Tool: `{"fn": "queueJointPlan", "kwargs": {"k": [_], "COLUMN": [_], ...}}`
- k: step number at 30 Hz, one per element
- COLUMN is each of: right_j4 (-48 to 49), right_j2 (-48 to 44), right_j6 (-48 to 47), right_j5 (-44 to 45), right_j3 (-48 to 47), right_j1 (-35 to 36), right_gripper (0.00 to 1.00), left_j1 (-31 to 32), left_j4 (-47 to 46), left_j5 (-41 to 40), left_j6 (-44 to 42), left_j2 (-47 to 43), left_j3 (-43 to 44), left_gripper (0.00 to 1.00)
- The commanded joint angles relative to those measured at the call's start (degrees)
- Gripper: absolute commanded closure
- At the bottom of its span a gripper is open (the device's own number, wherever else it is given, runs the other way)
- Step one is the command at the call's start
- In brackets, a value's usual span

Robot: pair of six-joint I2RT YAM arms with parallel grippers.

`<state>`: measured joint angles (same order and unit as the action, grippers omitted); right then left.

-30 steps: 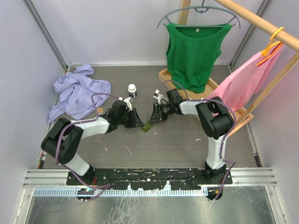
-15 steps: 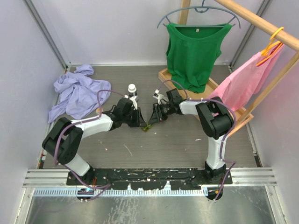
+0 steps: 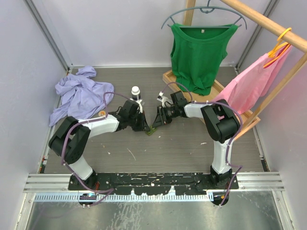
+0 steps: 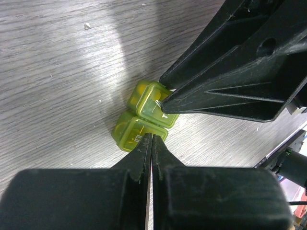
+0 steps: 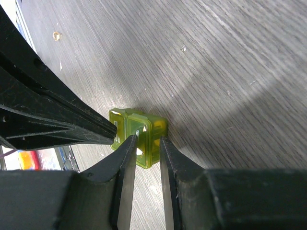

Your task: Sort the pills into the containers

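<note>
The olive green pill case (image 3: 151,130) lies on the grey wood table between the two grippers. In the right wrist view my right gripper (image 5: 147,141) is shut on one compartment of the green case (image 5: 144,129), a finger on each side. In the left wrist view my left gripper (image 4: 151,138) is shut, its tips pressed on the lid edge of the near compartment of the case (image 4: 134,129). The right gripper's fingers (image 4: 225,91) come in from the upper right onto the far compartment. The clear case is out of view. No pills show clearly.
A white bottle (image 3: 135,91) stands just behind the left gripper (image 3: 143,125). A tiny orange thing (image 3: 102,113) lies by the crumpled purple cloth (image 3: 79,96) at the back left. A wooden rack with a green top (image 3: 199,52) and a pink top (image 3: 249,84) fills the back right.
My left gripper has moved right, up to the green case, and its shut tips now touch it. The right gripper has stayed on the case.
</note>
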<state>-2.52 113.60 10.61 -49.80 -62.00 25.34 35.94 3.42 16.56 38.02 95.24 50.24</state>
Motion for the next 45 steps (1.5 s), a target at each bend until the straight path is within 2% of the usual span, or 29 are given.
{"fn": "queueJointPlan", "kwargs": {"k": [1, 14, 21, 27, 32, 34, 39, 45], "right_j4": [-1.2, -1.2, -1.3, -1.4, -1.4, -1.6, -1.8, -5.0], "right_j2": [-1.0, -0.8, -0.9, -0.9, -1.1, -1.3, -3.9, -9.5], "right_j6": [-2.4, -2.5, -2.5, -2.6, -2.6, -2.9, -4.2, -9.1], "right_j5": [4.4, 4.5, 4.6, 4.6, 4.4, 3.8, 1.4, 0.1], "right_j3": [-0.9, -1.0, -1.0, -1.1, -1.2, -1.4, -1.9, -2.8], "right_j1": [0.5, 0.5, 0.5, 0.5, 0.5, 0.5, 0.2, -2.0], "right_gripper": [0.70, 0.70, 0.70, 0.70, 0.68, 0.65, 0.45, 0.32], "left_j1": [0.3, 1.0, 1.6, 1.7, 1.7, 1.6, 1.7, 1.7], "left_j4": [3.8, 7.9, 5.0, 7.4, 8.2, 9.4, 11.5, 12.4], "left_j5": [-1.4, -1.4, -0.5, -2.7, -4.3, -4.7, -5.5, -7.9], "left_j6": [-1.6, -1.7, -0.7, -1.5, -2.4, -3.2, -4.2, -5.9], "left_j2": [-0.9, -8.9, -3.1, 4.5, 3.4, 1.3, -5.3, -17.3], "left_j3": [2.9, 6.3, 3.9, 2.6, 3.3, 4.7, 7.3, 5.9], "left_gripper": [1.00, 1.00, 1.00, 1.00, 1.00, 0.99, 0.90, 0.75]}}
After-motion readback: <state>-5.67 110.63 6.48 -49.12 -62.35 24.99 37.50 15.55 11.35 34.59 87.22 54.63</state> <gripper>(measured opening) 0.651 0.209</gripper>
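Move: The green pill organizer sits right at my shut left fingertips, its middle about 2 cm to their right and 1 cm lower, with the SUN lid under them. From my right hand the organizer's middle is about 2 cm to the left, 2 cm back and 1 cm down, the MON half between my fingers. The white bottle stands some 18 cm ahead and 5 cm left of my left hand, and the amber bottle about 21 cm left and 8 cm ahead. I tap the organizer once more: my left hand, fingers shut, comes up off the SUN lid by about 6 cm, drops straight back down to the lids to press, stays there briefly, then lifts some 4.5 cm while its fingers part a little. My right hand keeps steadying the MON half until near the end, then spreads its fingers, frees the organizer and starts upward. ##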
